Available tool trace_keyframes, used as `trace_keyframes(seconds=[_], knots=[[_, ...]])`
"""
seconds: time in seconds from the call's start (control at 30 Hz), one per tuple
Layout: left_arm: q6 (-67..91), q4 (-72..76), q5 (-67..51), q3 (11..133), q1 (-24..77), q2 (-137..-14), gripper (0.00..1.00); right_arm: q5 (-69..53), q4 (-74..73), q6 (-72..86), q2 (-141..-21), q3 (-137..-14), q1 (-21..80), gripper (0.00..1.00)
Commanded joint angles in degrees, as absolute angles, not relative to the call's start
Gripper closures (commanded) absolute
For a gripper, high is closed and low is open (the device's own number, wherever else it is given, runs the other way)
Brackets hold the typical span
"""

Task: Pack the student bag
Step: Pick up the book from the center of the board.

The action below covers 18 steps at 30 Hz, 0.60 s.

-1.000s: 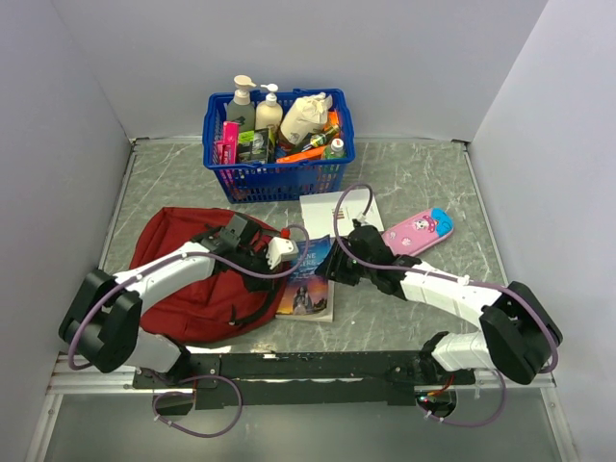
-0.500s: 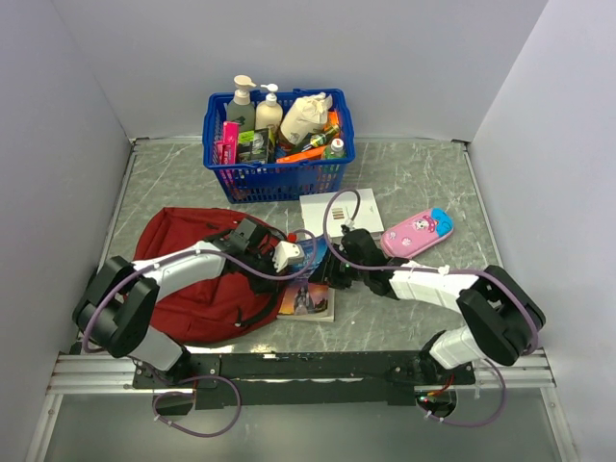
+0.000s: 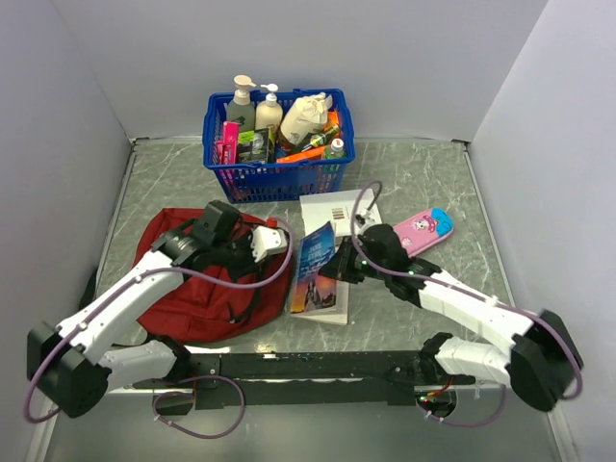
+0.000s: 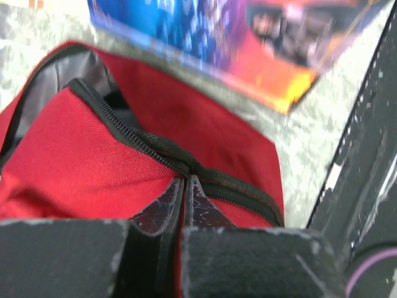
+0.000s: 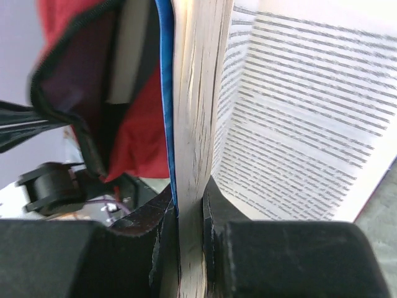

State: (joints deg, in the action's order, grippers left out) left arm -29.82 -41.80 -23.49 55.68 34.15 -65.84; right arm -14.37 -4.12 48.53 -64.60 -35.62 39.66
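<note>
The dark-red student bag (image 3: pixel 188 289) lies left of centre, its black zipper mouth facing right and showing grey lining (image 4: pixel 77 68). My left gripper (image 3: pixel 281 237) is shut on the bag's zipper trim (image 4: pixel 185 181) and holds that edge up. A blue-covered book (image 3: pixel 316 268) stands tilted on the table just right of the bag. My right gripper (image 3: pixel 340 270) is shut on its front cover and a block of pages (image 5: pixel 193 93). The rest has fallen open, so a printed page (image 5: pixel 298 112) shows. The bag's mouth (image 5: pixel 93 93) gapes beside the book.
A blue plastic basket (image 3: pixel 279 178) of bottles and packets stands at the back centre. A white booklet with a barcode (image 3: pixel 337 210) lies behind the book, and a pink pencil case (image 3: pixel 417 231) lies to its right. Grey walls close in the left, right and back.
My right gripper has closed on the book and tipped it up off the table. The left arm has swung back and left while keeping its hold on the bag's edge.
</note>
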Motion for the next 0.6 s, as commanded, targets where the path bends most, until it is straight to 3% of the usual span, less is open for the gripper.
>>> trace_keyframes(seconds=[0.0, 0.13, 0.57], knots=[[-31.47, -48.34, -21.18, 55.9, 33.75, -62.59, 0.99, -16.44, -2.02, 48.51, -55.47, -37.62, 38.58, 0.89], [-31.55, -48.25, -20.04, 55.55, 33.31, -60.82, 0.99, -21.42, 4.01, 52.98, -53.61, -35.7, 38.5, 0.9], [-32.17, -49.31, -18.19, 59.15, 33.13, -54.33, 0.99, -37.17, 28.73, 63.63, -65.91, -39.11, 38.76, 0.94]])
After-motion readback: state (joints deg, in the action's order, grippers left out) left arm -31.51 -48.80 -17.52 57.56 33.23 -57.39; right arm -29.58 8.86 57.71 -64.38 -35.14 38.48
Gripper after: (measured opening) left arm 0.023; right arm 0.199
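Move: The right fingers already pinch the Jane Eyre book by its right-hand edge, a few centimetres off the board. The book's middle is about 5 cm to their left and 2 cm lower, and the bag mouth about 13 cm to their left. The white book is roughly 13 cm ahead, the pink pencil case some 21 cm right and 9 cm ahead. For the left fingers, shut on the bag's zipper edge, the mouth is a couple of centimetres right and ahead, the book about 12 cm right. The right hand keeps its pinch on the book's edge and lifts it, going up about 5 cm and then swinging left towards the bag mouth while easing back a little, the wrist rolling so that its left side rises some 15 degrees and turning slightly counter-clockwise. The left hand keeps hold of the bag's zipper edge and draws it about 3 cm to the left, then about as far up, away from where the book was. ##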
